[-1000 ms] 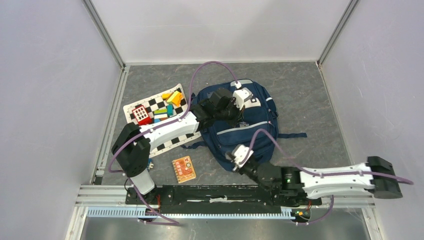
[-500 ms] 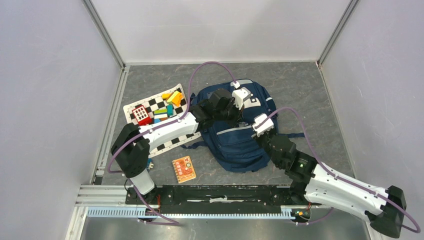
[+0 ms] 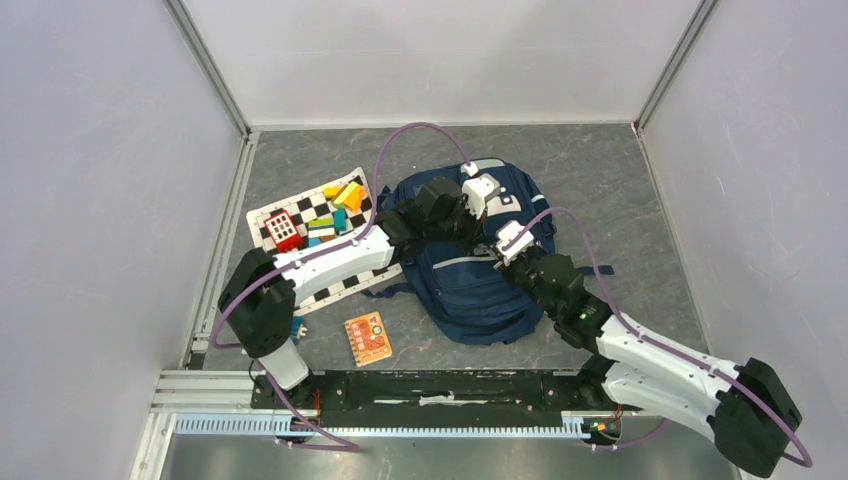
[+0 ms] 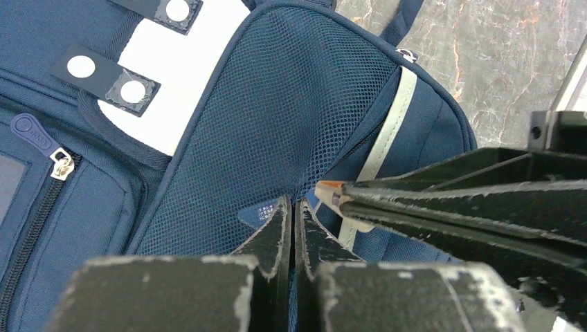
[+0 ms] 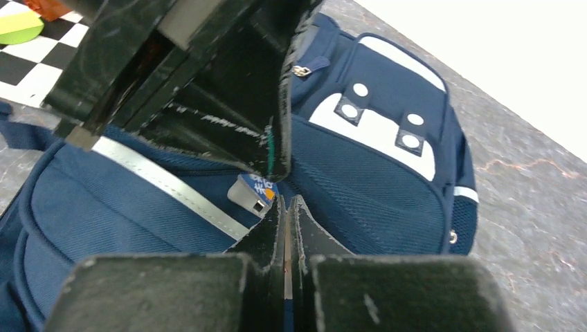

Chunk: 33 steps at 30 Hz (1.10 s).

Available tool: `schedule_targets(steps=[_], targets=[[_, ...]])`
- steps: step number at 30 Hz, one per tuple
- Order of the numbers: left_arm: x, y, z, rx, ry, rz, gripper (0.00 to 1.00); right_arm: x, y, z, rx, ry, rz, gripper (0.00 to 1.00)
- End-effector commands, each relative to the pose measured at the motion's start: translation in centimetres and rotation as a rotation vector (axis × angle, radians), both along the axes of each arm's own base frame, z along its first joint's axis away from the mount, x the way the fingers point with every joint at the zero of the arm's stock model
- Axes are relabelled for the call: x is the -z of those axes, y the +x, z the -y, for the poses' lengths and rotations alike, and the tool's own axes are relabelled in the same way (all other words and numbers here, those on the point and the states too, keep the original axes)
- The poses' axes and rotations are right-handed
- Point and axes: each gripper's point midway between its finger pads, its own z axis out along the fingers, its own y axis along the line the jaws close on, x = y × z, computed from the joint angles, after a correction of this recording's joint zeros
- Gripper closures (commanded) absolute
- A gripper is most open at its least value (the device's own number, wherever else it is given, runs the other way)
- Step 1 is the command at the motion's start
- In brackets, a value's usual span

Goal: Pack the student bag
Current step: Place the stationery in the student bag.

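Observation:
The navy student bag (image 3: 470, 295) lies flat in the middle of the floor, white patch (image 4: 201, 76) up. My left gripper (image 3: 478, 238) reaches over it from the left and is shut (image 4: 292, 207), its tips resting on the mesh pocket (image 4: 291, 117) beside a grey stripe (image 4: 391, 121). Coming from the near right, my right gripper (image 3: 498, 256) is also shut (image 5: 285, 204), just in front of a small blue label (image 5: 255, 190). The two grippers' tips almost meet. I cannot tell if either pinches fabric.
A checkered mat (image 3: 300, 215) with coloured blocks (image 3: 335, 205) lies left of the bag, partly under my left arm. An orange booklet (image 3: 368, 338) sits near the front rail. A bag strap (image 3: 590, 270) trails right. Walls close three sides.
My right arm has swung from the bag's near edge up over its middle, still moving next to the left gripper. The left gripper has stayed put, and both stayed shut.

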Motion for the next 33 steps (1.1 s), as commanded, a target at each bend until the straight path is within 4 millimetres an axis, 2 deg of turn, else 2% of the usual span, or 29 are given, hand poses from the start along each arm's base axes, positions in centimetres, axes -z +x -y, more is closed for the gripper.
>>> schedule_targets(steps=[1,5,8,10,15,22,23,24,27,30,33], targets=[[-5.0,1.7,-0.6,-0.077,-0.103,0.089,0.98,0.0,-0.8,-1.6,-0.097,0.072,0.025,1.00],[-5.4,1.7,-0.5,-0.078,-0.111,0.092,0.98,2.4,-1.7,-1.6,-0.120,0.086,-0.008,1.00],[-5.5,1.6,-0.4,-0.068,-0.117,0.089,0.98,3.5,-1.3,-0.9,-0.077,0.073,0.003,1.00],[-5.4,1.5,-0.3,-0.062,-0.119,0.084,0.98,3.4,-0.6,-0.1,-0.026,0.075,0.042,1.00],[-5.3,1.4,-0.2,-0.055,-0.122,0.077,0.98,1.0,1.2,1.0,0.075,0.087,0.170,1.00],[-5.1,1.0,0.2,-0.042,-0.134,0.053,0.98,0.2,3.4,-0.3,0.101,0.062,0.205,1.00],[-5.2,1.0,0.2,-0.042,-0.138,0.054,0.98,0.2,3.5,-0.5,0.100,0.066,0.198,0.98],[-5.3,1.0,0.2,-0.045,-0.139,0.057,0.98,0.3,3.5,-0.7,0.093,0.070,0.189,0.91],[-5.0,1.2,0.0,-0.056,-0.126,0.055,0.98,1.4,2.9,-1.4,0.052,0.061,0.121,0.63],[-4.9,1.3,-0.1,-0.059,-0.122,0.054,0.98,2.7,1.6,-1.4,0.016,0.063,0.030,0.45],[-4.8,1.3,-0.1,-0.062,-0.119,0.055,0.98,3.1,-0.2,-1.1,-0.020,0.096,-0.027,0.33]])
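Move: The right hand already holds the orange eraser. Its goal, the mouth of the bag pocket, lies about 2 cm ahead, 1 cm to the left and 4 cm below. The blue eraser already inside is some 3 cm ahead, 3 cm left and 4 cm down; the white snap flap is about 10 cm straight ahead and 5 cm lower. From the left hand, which pinches the pocket's mesh edge, the mouth is roughly 1 cm back, 2 cm right and 3 cm below. The right hand lets go of the orange eraser in the pocket mouth: it first dips about 3 cm while easing slightly back and left, then pushes some 3.5 cm forward under the mesh edge with the fingertips tilting up a little. There its fingers open to over half, and it sinks and backs off about 1 cm. The left hand stays put, still pinching the edge up. ##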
